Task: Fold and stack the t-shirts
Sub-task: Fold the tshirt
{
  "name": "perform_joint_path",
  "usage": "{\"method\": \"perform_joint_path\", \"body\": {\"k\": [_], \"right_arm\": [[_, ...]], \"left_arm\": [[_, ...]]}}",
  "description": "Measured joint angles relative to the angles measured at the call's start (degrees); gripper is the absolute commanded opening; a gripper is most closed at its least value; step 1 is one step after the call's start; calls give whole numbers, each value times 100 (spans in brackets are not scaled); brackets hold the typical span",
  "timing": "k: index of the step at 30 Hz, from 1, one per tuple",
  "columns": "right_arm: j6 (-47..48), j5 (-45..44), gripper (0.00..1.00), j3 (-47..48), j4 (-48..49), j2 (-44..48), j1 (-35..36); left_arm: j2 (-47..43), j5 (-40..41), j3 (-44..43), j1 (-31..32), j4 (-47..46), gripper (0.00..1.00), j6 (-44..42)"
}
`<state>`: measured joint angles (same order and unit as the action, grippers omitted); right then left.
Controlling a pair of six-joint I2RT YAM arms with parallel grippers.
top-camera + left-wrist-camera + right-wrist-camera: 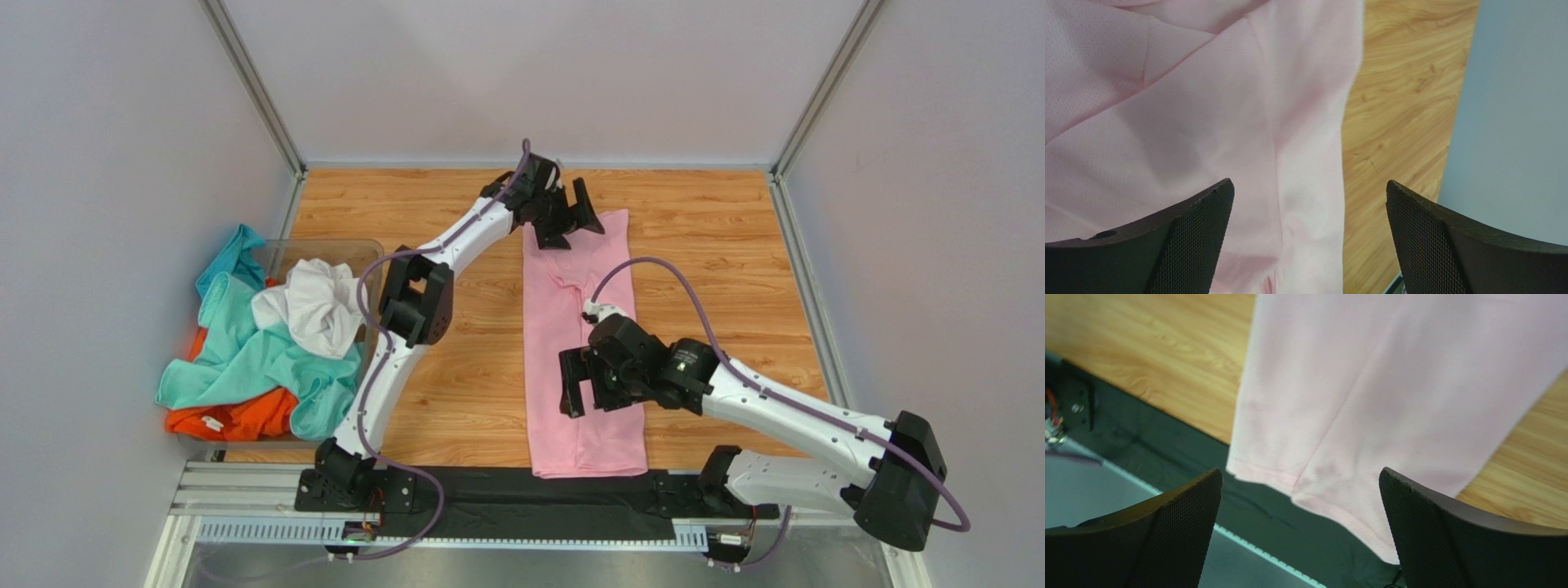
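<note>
A light pink t-shirt (pixel 570 355) lies folded into a long narrow strip down the middle of the wooden table, its near hem over the black strip at the table's front edge. My left gripper (pixel 567 211) hovers open above the strip's far end, the pink t-shirt (pixel 1229 110) covering the left half of its wrist view and nothing between the fingers. My right gripper (pixel 586 382) hovers open above the strip's near half; below it, the pink t-shirt's hem (pixel 1315 496) shows. Teal (pixel 252 349), white (pixel 317 306) and orange (pixel 239 417) t-shirts are heaped at the left.
A clear plastic bin (pixel 321 254) holds the heap at the table's left side. Grey walls enclose the table on three sides. A black strip (pixel 491 490) and a metal rail (pixel 233 490) run along the near edge by the arm bases.
</note>
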<state>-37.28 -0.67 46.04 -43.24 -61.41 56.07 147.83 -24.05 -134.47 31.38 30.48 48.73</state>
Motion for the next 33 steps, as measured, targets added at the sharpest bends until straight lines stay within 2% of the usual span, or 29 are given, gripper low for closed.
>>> {"method": "perform_joint_path", "body": {"k": [2, 5, 12, 16, 22, 25, 28, 33], "right_arm": [[96, -96, 100, 33, -48, -153, -387], [249, -258, 100, 144, -44, -459, -778], [636, -468, 100, 767, 286, -1873, -1228], [811, -710, 100, 1228, 452, -2874, -1425], [951, -767, 100, 1862, 625, -3985, -1620], [981, -811, 100, 2140, 636, -4363, -1700], [1001, -841, 100, 2396, 629, -4562, -1759], [1036, -868, 100, 2815, 647, -4883, -1906]], "left_arm": [[-382, -55, 219, -2, 28, 100, -164], [-1410, -79, 909, -17, 101, 100, -431], [-5053, 481, 3718, -13, 72, 100, -1117], [-6535, 826, 5202, -7, 13, 100, -1331], [-7423, 1099, 7444, -7, 184, 100, -1316], [-7731, 1126, 8244, -7, 365, 100, -1270], [-8109, 1104, 8673, 0, 492, 100, -1200], [-8498, 1071, 8843, 4, 487, 100, -1067]]}}
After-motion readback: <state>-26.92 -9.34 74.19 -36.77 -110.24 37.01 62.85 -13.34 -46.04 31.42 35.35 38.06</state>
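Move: The folded pink t-shirt runs lengthwise under both open grippers; its middle lies about 15 cm ahead of the right hand, level sideways and some 10 cm below. Its near hem is roughly 14 cm behind that hand, just over the table's front edge. From the left hand the t-shirt's middle is about 22 cm back and 7 cm below, its far end some 7 cm ahead, and the clothes box around 23 cm back and 48 cm to the left. Send the open right gripper forward along the t-shirt about 19 cm while sinking some 9 cm, turning its fingers slightly clockwise, until the fingertips press on the cloth past its middle, and keep pushing forward at that level. Meanwhile lift the open left gripper high off the far part and arc it back and left, down towards the bare table beside the clothes box. ##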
